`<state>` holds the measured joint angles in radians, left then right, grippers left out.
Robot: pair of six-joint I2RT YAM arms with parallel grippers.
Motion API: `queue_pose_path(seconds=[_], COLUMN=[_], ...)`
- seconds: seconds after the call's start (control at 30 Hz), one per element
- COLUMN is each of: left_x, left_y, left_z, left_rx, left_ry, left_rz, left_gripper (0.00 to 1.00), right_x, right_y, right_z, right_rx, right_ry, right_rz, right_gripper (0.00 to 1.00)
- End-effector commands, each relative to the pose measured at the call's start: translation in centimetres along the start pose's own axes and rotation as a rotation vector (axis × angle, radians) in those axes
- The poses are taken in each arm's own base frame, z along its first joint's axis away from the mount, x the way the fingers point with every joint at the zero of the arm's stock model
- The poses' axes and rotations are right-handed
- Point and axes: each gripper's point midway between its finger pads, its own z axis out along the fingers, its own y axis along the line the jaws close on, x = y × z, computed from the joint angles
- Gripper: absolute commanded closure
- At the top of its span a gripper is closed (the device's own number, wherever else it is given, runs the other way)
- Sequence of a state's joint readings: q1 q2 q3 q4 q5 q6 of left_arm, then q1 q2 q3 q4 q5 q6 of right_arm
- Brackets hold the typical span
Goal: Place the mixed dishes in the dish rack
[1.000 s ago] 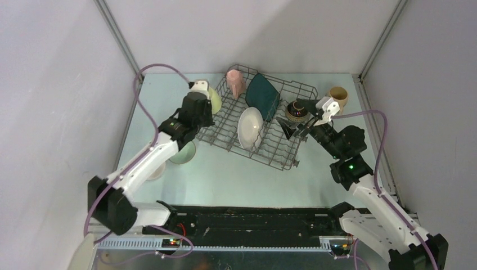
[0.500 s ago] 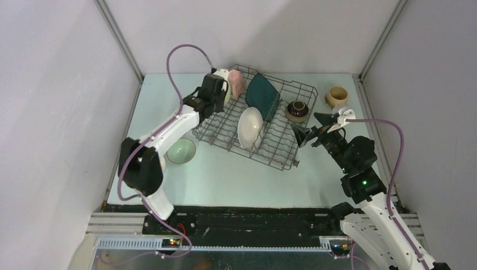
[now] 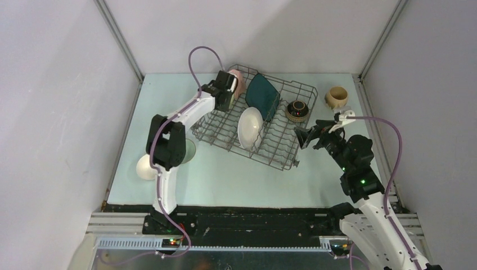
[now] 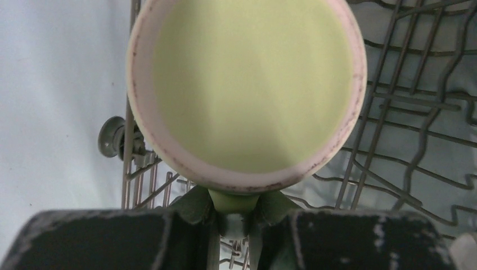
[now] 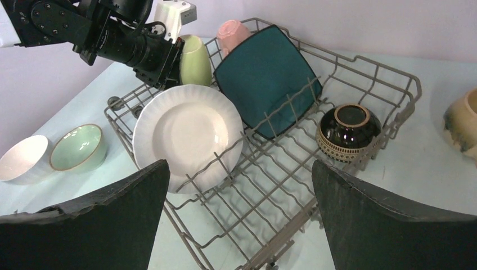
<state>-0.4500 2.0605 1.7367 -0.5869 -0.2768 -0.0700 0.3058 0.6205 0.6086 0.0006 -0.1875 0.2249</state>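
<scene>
My left gripper [image 4: 239,205] is shut on the handle of the light-green mug [image 4: 247,90], holding it over the far-left corner of the dish rack [image 3: 270,147]. From the right wrist, that mug [image 5: 195,59] hangs beside the pink mug [image 5: 233,34]. The rack [image 5: 360,62] also holds the teal square plate [image 5: 264,79], the white round plate [image 5: 185,132] and the dark brown bowl [image 5: 349,132]. My right gripper [image 5: 239,169] is open and empty, just off the rack's right side. The tan mug [image 3: 337,97] stands on the table right of the rack.
A pale green bowl [image 5: 76,147] and a white bowl [image 5: 22,158] sit on the table left of the rack. The left arm [image 3: 169,135] stretches over them. Grey walls close in the table on three sides.
The left arm has swung the green mug from above the rack's left edge to over the far-left corner. The right gripper has drawn back from the brown bowl, still open.
</scene>
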Motion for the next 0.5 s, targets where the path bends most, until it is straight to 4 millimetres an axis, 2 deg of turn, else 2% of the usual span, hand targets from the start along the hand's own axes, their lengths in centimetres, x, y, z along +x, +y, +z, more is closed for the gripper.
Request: queue_pose_path(seconds=[0.0,0.17,0.3,0.47], left_x=[-3.6,-2.9,-2.7,-2.1], left_y=[0.6,0.7,0.6,0.4], left_z=[0.1,2.6,3.6,4.8], left_rx=[0.007,0.021,0.028,0.052], left_ry=[-0.075,-0.010,-0.004,0.029], left_rz=[-0.016,-0.029,-0.027,-0.029], left_gripper=[1.00,1.00,1.00,0.93], right_x=[-0.8,-0.6,-0.2,0.5], right_y=[-0.3,-0.7,-1.5,-2.2], right_z=[-0.5,-0.4,-0.1,0.2], right_rx=[0.008,0.019,0.052,0.082], right_ry=[-0.039,-0.030,-0.023,-0.002], right_rz=[0.022,0.017,0.022,0.067], right_gripper=[0.01,0.01,0.00,0.00])
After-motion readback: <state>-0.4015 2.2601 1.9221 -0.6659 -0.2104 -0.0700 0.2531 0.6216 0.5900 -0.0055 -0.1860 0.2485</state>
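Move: Still gripped by the left hand, the green mug is bound for the gap in the rack's far left corner, about 5 cm ahead, 2 cm right and 7 cm below. The pink mug stands roughly 10 cm ahead and 5 cm right, the teal plate 3 cm ahead and 15 cm right, the white plate 8 cm back and 10 cm right, all a few centimetres lower. From the right hand that gap is some 26 cm ahead, 27 cm left and 23 cm down. Lowering the green mug into the rack's far left corner, the left hand sinks about 4.5 cm while easing some 2.5 cm forward towards the pink mug. The wrist tips roughly 5 degrees further down, the fingers keep their hold, and the descent has stopped by the end. ##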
